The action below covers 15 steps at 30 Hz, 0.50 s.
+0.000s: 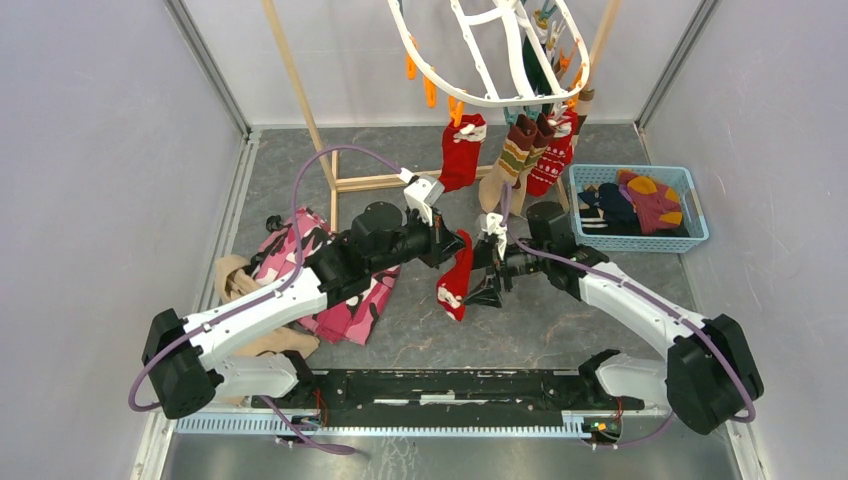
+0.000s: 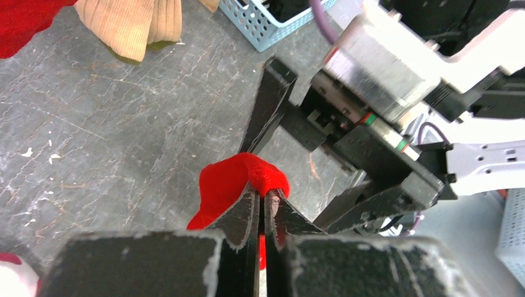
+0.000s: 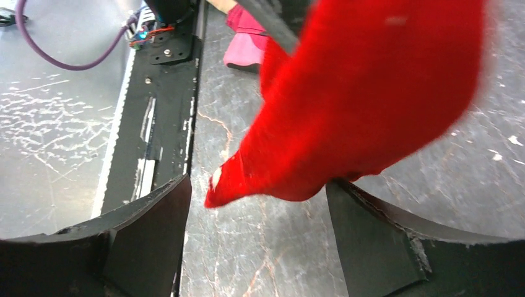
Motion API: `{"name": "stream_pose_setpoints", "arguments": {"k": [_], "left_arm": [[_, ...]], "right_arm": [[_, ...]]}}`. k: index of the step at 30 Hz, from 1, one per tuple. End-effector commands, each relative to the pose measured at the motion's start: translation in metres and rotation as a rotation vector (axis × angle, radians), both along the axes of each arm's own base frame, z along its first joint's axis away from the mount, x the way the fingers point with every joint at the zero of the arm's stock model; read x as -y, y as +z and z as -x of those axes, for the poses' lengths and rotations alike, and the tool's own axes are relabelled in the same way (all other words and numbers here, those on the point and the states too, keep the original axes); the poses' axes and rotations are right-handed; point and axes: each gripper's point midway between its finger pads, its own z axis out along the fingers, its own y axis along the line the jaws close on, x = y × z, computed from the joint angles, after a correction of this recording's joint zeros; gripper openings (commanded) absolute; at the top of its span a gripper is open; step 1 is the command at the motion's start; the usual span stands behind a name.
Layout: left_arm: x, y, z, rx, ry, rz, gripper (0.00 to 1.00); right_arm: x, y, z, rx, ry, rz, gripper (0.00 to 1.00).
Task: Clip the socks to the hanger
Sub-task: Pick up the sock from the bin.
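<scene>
A red sock (image 1: 457, 280) with a white patch hangs above the grey floor, and my left gripper (image 1: 452, 243) is shut on its top edge. The left wrist view shows the jaws (image 2: 265, 193) pinched together on a bunched fold of the sock (image 2: 232, 182). My right gripper (image 1: 484, 272) stands open just right of it. In the right wrist view, the wide-apart fingers of that gripper (image 3: 257, 189) flank the sock's lower end (image 3: 371, 93) without gripping. The white hanger (image 1: 490, 100) hangs at the back; a red sock (image 1: 462, 150), tan-striped socks (image 1: 510, 160) and a patterned red sock (image 1: 553, 160) are clipped to it.
A blue basket (image 1: 700, 235) at the right holds more socks. A pink camouflage cloth (image 1: 330, 285) and a tan cloth (image 1: 235, 280) lie at the left under my left arm. The wooden pole rack (image 1: 300, 90) stands behind.
</scene>
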Motion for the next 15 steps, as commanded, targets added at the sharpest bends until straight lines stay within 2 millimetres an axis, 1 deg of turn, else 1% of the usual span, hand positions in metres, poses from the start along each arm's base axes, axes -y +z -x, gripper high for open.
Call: {"name": "stream_pose_setpoints", "arguments": {"k": [1,3,5,9,12,13,15], "left_arm": [[0.014,0.032,-0.01,0.029,0.031,0.143,0.02],[0.015,0.031,-0.012,0.033,0.033,0.147,0.02],[0.016,0.03,-0.014,0.04,0.036,0.15,0.02],[0.011,0.023,-0.017,0.048,0.054,0.149,0.02],[0.004,0.017,-0.021,0.053,0.076,0.149,0.02],[0.0,0.017,-0.024,0.058,0.087,0.15,0.02],[-0.008,0.011,-0.029,0.056,0.101,0.147,0.03]], "right_arm": [[-0.017,0.009,0.004,-0.019,0.038,-0.046,0.85],[-0.018,0.008,0.002,-0.033,0.031,-0.045,0.84],[-0.019,0.008,0.001,-0.037,0.026,-0.043,0.78],[-0.018,0.011,0.0,-0.02,0.02,-0.047,0.44],[-0.018,0.012,0.0,-0.008,0.027,-0.042,0.29],[-0.017,0.013,0.001,0.001,0.039,-0.038,0.22],[-0.016,0.012,0.006,-0.001,0.079,-0.03,0.11]]}}
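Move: The loose lower part of the red sock hangs between the right gripper's open fingers; the sock's middle is about 2 cm to that gripper's left, 1 cm ahead and 2 cm higher. The left gripper, pinching the sock's top, stands some 4 cm ahead of the right one, 1 cm to its left and 9 cm above. From the left gripper the sock's middle lies about 3 cm back, 1 cm left and 7 cm down. Ease the right gripper about 1.5 cm left, farther onto the hanging red sock, then hold it there and close its wide-open fingers most of the way to pinch the sock near its white-patched end. Keep the left gripper shut on the sock's top as it drifts some 1.5 cm forward, rising slightly and then sinking back. ##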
